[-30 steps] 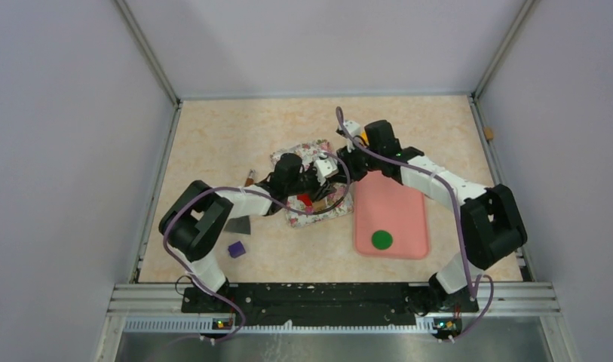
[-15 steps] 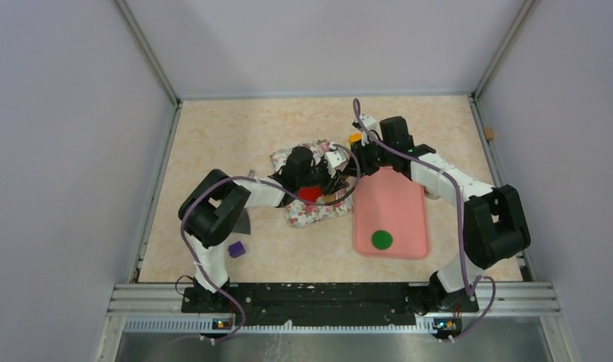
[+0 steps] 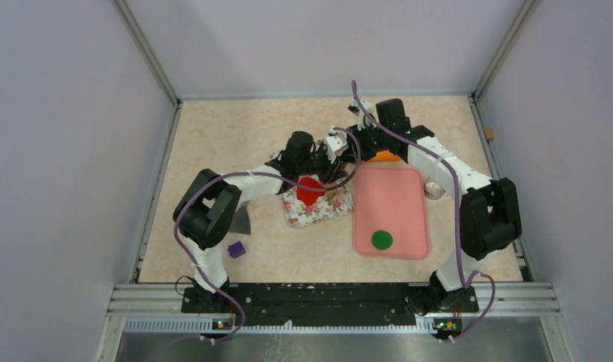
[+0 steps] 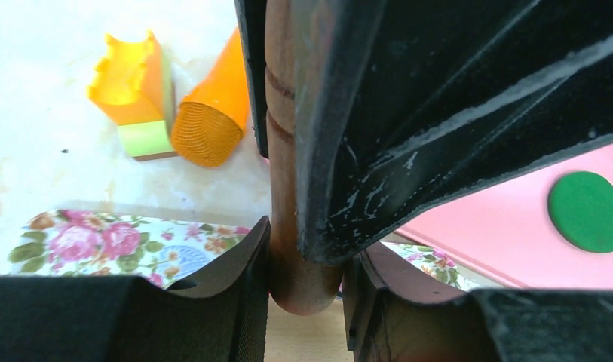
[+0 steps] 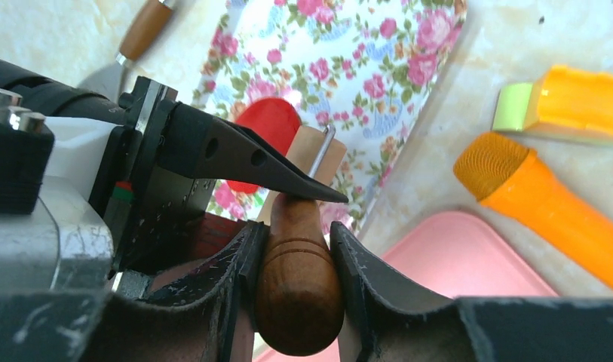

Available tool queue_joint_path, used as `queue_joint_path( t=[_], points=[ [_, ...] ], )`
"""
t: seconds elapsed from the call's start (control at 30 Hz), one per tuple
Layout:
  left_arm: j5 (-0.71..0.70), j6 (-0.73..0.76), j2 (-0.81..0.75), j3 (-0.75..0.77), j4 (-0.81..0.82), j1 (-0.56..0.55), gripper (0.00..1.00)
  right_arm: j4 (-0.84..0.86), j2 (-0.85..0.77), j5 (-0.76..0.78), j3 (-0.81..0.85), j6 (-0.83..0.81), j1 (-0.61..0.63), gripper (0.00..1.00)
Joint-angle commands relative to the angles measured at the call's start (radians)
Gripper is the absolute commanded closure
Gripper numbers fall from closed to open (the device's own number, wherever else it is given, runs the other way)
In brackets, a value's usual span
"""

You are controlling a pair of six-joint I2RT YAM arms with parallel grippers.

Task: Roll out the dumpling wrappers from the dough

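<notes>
A flattened piece of red dough point(image 3: 311, 188) point(image 5: 269, 121) lies on the flowered mat point(image 3: 322, 213) point(image 5: 348, 53). Both grippers meet just beyond it, gripping a small wooden roller. My left gripper point(image 3: 326, 156) point(image 4: 307, 260) is shut on the roller's brown handle point(image 4: 284, 188). My right gripper point(image 3: 361, 143) point(image 5: 295, 234) is shut on the grooved handle point(image 5: 299, 279), whose pale roller head point(image 5: 314, 151) rests at the dough's edge. A green round dumpling wrapper point(image 3: 381, 240) point(image 4: 587, 211) lies on the pink tray point(image 3: 393, 204) point(image 5: 461, 264).
An orange cylinder point(image 4: 213, 113) point(image 5: 544, 204) and an orange-and-green cutter point(image 4: 133, 75) point(image 5: 574, 102) lie behind the tray, close to my right gripper. A scraper point(image 3: 239, 222) and a purple cube point(image 3: 236, 249) sit left of the mat. A small metal cup point(image 3: 434, 188) stands right of the tray.
Both grippers have carried the roller a little toward the far side. The red dough, mostly covered before, now shows flat in front of them.
</notes>
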Motion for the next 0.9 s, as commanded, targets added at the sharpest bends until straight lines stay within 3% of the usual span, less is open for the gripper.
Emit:
queue_joint_path(
  t=[0.0,0.37,0.87],
  points=[
    [-0.156,-0.034,-0.057,0.046,-0.036,0.067,1.00,-0.012,0.002,-0.109,0.077,0.093,0.031,1.00],
    [-0.232,0.033,-0.055,-0.012,-0.045,0.119,1.00,0.099,0.098,-0.128,0.043,0.164,0.053,1.00],
    [-0.300,-0.076,-0.100,-0.149,-0.062,0.162,1.00,0.107,0.243,-0.112,0.021,0.149,0.111,1.00]
  ],
)
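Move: Both hands hold the roller's handle. From the left hand, the red dough lies roughly 7 cm to the left, 2 cm back and 10 cm below; the flowered tray under it is centred about 7 cm left and 1 cm ahead. From that hand, the pink tray's middle is some 18 cm right and 7 cm back, the orange microphone about 15 cm right and 10 cm ahead. From the right hand, the dough is some 10 cm left, 4 cm back and 14 cm below. Leftward in a low arc, both hands carry the roller together from the dough's right side to over its middle, about 6 cm left and 2 cm forward, rising roughly 1 cm before sinking 3 cm or more and levelling off as they continue left. Both grips stay closed on the handle; the left hand turns some 10 degrees counter-clockwise while the right rolls its left side up a little. The roller comes down onto the dough. ##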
